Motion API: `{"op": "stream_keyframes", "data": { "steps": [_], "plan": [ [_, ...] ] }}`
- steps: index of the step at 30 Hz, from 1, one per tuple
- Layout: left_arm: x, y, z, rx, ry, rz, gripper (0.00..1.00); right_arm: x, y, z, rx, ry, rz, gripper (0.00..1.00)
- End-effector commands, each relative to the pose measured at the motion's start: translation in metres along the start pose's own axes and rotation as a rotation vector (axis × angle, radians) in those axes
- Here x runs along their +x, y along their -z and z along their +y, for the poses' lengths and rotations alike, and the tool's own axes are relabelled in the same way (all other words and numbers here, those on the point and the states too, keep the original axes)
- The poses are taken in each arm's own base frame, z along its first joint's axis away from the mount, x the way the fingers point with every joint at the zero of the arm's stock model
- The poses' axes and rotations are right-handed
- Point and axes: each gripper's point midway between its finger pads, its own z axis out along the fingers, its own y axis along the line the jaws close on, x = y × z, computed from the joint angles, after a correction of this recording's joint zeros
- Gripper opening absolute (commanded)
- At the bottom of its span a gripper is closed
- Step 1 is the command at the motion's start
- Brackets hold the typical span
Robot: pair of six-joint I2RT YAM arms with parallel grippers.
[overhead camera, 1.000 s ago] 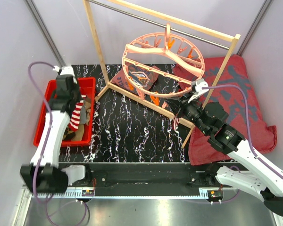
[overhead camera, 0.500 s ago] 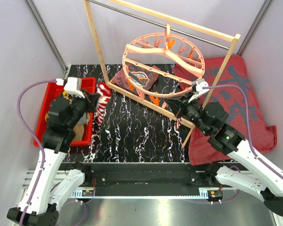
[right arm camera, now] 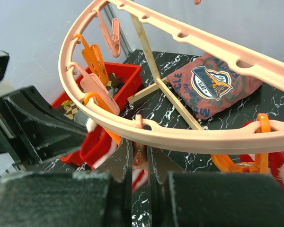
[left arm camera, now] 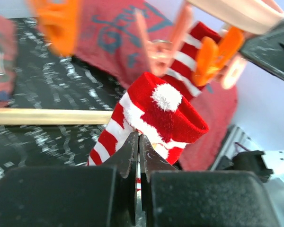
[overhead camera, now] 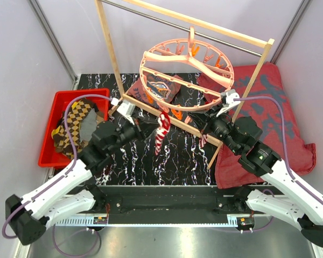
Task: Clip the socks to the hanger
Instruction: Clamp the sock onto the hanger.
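Note:
The pink ring hanger (overhead camera: 189, 63) hangs from the wooden rack. My left gripper (overhead camera: 153, 125) is shut on a red-white striped sock (overhead camera: 161, 135) just below the ring's near rim; in the left wrist view the sock's cuff (left arm camera: 163, 113) rises from the shut jaws (left arm camera: 138, 138), close under orange clips (left arm camera: 213, 54). My right gripper (right arm camera: 139, 147) is shut on a small clip (right arm camera: 139, 158) under the rim (right arm camera: 189, 138), with another striped sock (overhead camera: 201, 141) hanging beneath it. An argyle sock (overhead camera: 79, 110) and a grey one (overhead camera: 89, 129) lie in the red bin.
The red bin (overhead camera: 47, 156) stands at the left. The wooden rack's (overhead camera: 109, 48) base bar crosses the table under the hanger. A folded printed cloth (overhead camera: 160, 88) lies behind that bar. A large dark-red cloth (overhead camera: 269, 107) covers the right side.
My left arm has swung right from the red bin, carrying the striped sock to below the hanger's near rim. The right arm has stayed in place.

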Motion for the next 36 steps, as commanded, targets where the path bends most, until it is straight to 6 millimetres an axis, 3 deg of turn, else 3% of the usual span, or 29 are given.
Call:
{"op": "stream_keyframes", "data": {
  "steps": [1, 8, 12, 25, 36],
  "plan": [
    [-0.032, -0.014, -0.038, 0.101, 0.023, -0.17, 0.0, -0.03, 0.007, 0.013, -0.041, -0.032, -0.074, 0.08],
    [-0.014, -0.031, -0.063, 0.148, 0.065, -0.16, 0.0, -0.031, 0.007, 0.014, -0.041, -0.045, -0.078, 0.09],
    [-0.015, -0.038, -0.068, 0.136, 0.072, -0.174, 0.0, -0.031, 0.008, 0.013, -0.036, -0.047, -0.081, 0.09],
    [-0.004, -0.044, -0.057, 0.074, 0.062, -0.146, 0.0, -0.035, 0.012, 0.01, -0.026, -0.036, -0.096, 0.09],
    [-0.012, -0.048, -0.069, 0.103, 0.05, -0.152, 0.0, -0.025, 0.006, 0.009, -0.022, -0.031, -0.067, 0.09]
  ]
}}
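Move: The left hand grips the striped sock below its mouth; the pink clip it is bound for, on the hanger's near rim, lies about 12 cm to its right, roughly level fore and aft and some 4 cm higher. The free orange clip hangs about 5 cm left of that pink clip and 2 cm farther out, while the hung sock is 16 cm right of the left hand, slightly ahead and lower. The pink clip sits between the right hand's fingertips, its middle some 2 cm below. Rightward goes the left hand, about 7 cm, quickly for the first half second with a slight slant back of some 2 cm, half of which it then makes up as it nearly stops, bringing the still-pinched sock towards the pink clip. The right hand keeps squeezing that clip's handles and lifts about 1 cm. ##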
